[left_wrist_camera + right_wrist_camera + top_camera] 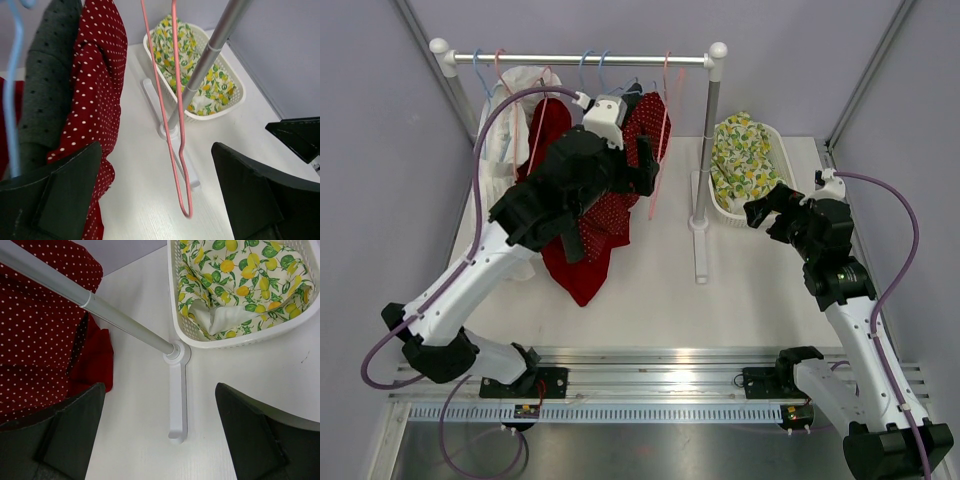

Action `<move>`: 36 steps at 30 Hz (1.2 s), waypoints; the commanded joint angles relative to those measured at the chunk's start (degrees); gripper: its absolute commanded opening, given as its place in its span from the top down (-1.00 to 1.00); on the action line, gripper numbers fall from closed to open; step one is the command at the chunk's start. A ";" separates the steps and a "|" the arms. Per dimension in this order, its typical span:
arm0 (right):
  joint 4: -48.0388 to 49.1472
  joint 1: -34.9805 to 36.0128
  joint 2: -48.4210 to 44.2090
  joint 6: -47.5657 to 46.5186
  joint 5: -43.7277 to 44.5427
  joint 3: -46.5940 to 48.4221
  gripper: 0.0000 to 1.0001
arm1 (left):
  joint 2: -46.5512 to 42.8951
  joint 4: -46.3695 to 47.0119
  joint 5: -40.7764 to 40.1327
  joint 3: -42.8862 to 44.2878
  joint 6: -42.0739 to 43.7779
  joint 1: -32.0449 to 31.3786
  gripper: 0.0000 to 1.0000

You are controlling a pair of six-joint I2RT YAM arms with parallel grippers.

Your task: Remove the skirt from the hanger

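The red white-dotted skirt [651,122] hangs from the rack rail [580,59], partly behind my left arm; its hanger is mostly hidden. In the left wrist view the skirt [97,75] hangs at the left, touching the left finger. My left gripper [642,168] is open and empty beside the skirt. A bare pink hanger [177,125] hangs between its open jaws [157,190]. My right gripper [765,208] is open and empty, right of the rack post. In the right wrist view [160,435] the skirt [40,330] lies to its left.
The rack post [708,140] and its white foot [177,400] stand mid-table. A white basket [775,140] holds a lemon-print cloth [240,275]. A dark grey garment [47,75], a blue hanger [12,100], a plain red garment [580,270] and a white garment [505,130] also hang there.
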 commanded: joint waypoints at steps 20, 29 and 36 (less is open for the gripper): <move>-2.51 0.03 -2.37 -0.75 0.79 2.21 -0.99 | -6.20 -2.05 -11.01 4.46 9.04 2.43 -0.86; -2.77 0.03 -2.37 -0.84 0.70 2.04 -1.00 | -5.58 -1.52 -8.29 2.17 7.63 5.33 -0.86; -2.69 0.12 -2.37 -0.66 0.88 1.42 -0.99 | -5.06 0.49 -3.19 0.32 5.96 7.10 -0.79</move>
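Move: About 10 cm to the left of the open left hand, some 3 cm ahead and 2 cm lower, is the near arm of the right-hand blue hanger. The empty pink hanger's near arm is 4 cm ahead and 3 cm right. The polka-dot skirt hangs 9 cm ahead, 6 cm left and 12 cm lower; the grey skirt is 4 cm left of it. From the right hand the blue hanger's near arm is roughly 37 cm left, 4 cm ahead and 10 cm higher. Rising some 6 cm and swinging left, drawn back slightly, the left hand leaves the empty pink hanger on the rail and heads for the blue hangers. It keeps drifting left, about 8 cm in all, while it sinks again by some 4 cm and eases forward, turning about 10 degrees counter-clockwise, fingers wide open throughout. ##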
